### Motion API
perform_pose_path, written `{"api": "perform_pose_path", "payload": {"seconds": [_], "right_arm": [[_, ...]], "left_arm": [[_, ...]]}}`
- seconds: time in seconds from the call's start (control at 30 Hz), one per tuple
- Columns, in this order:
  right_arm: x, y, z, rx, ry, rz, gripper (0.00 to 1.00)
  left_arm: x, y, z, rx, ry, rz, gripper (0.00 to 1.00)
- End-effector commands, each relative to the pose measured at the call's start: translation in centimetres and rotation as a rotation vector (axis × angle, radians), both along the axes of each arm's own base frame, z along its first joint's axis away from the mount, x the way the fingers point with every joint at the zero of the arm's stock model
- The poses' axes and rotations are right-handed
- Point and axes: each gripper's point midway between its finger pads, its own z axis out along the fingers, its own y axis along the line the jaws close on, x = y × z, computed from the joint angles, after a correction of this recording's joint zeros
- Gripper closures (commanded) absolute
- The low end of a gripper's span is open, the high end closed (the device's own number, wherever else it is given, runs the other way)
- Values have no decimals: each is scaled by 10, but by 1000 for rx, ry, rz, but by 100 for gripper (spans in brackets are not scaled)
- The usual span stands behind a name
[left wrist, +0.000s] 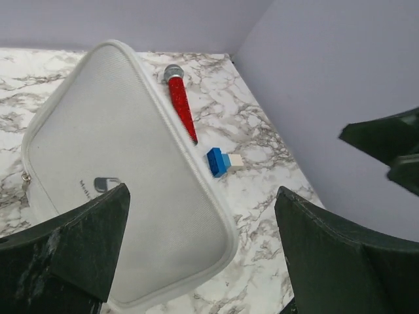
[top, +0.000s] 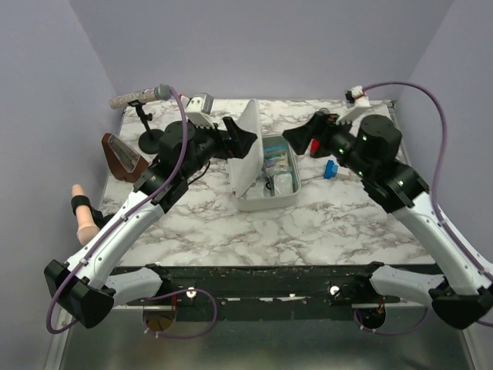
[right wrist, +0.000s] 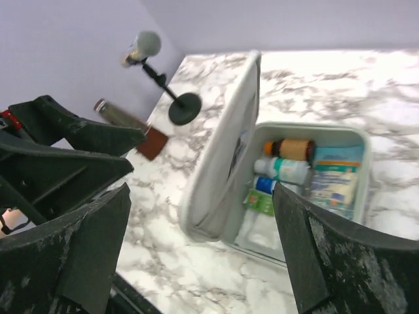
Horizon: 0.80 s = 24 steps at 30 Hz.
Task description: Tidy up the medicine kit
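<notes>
The medicine kit (top: pixel 269 193) stands open at the table's middle, its pale lid (top: pixel 248 145) raised upright on the left side. Inside lie a brown bottle (right wrist: pixel 291 148), a white bottle with a teal label (right wrist: pixel 281 169), a green packet (right wrist: pixel 260 201) and a blue-white packet (right wrist: pixel 334 180). My left gripper (top: pixel 240 142) is open just left of the lid, whose outer face (left wrist: pixel 124 176) fills the left wrist view between the spread fingers (left wrist: pixel 65 248). My right gripper (top: pixel 299 137) is open above the kit's right side, holding nothing.
A red glitter microphone (left wrist: pixel 181 104) and a blue block (top: pixel 330 169) lie right of the kit. A grey microphone on a stand (top: pixel 139 97), a brown wedge (top: pixel 123 158) and a peach hand model (top: pixel 83 216) stand at the left.
</notes>
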Motion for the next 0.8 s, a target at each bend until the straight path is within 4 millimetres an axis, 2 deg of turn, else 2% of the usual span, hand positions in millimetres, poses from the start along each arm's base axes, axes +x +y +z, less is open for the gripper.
{"api": "perform_pose_path", "payload": {"seconds": [0.0,0.1,0.17,0.3,0.37,0.5,0.6,0.7,0.77], "right_arm": [[4,-54,-45,-193,9,-196,3],[-4,-63,-61,-209,25,-212,3],[-5,-62,-78,-226,40,-201,3],[-6,-53,-119,-251,132,-167,3],[-9,-44,-140,-237,180,-129,3],[-13,-41,-191,-244,289,-134,2],[-10,-49,-219,-248,338,-185,0],[-11,-53,-230,-243,358,-197,0],[-15,-54,-233,-239,361,-190,0]], "left_arm": [[-5,-14,7,5,-28,-87,1],[0,-37,-7,1,61,-164,1],[7,-36,-14,6,104,-125,1],[17,3,-30,36,75,88,1],[22,22,-44,72,76,171,1],[39,40,-82,127,193,230,1],[62,46,-104,80,276,212,1],[96,41,-118,18,311,174,1],[118,32,-123,39,315,140,1]]}}
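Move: The medicine bag's lid, leaning half open on its left-hand hinge, has its middle about 5 cm ahead of the left hand and 17 cm below. The zip pull at the bag's far left corner is some 14 cm ahead, 4 cm left and 26 cm below that hand. From the right hand, the bag's near right corner lies about 4 cm back, 4 cm right and 30 cm below; the blue block is 6 cm ahead and 14 cm right, near table height. The half-open lid is already out of both wide-open grippers, and neither grips it again. The right hand draws about 5 cm to the right, then sinks some 24 cm towards the bag's near right corner, tipping down about 20 degrees. The left first slips 3 cm right, then goes down, forward and left towards the zip pull, tipping down and turning a little counter-clockwise. ##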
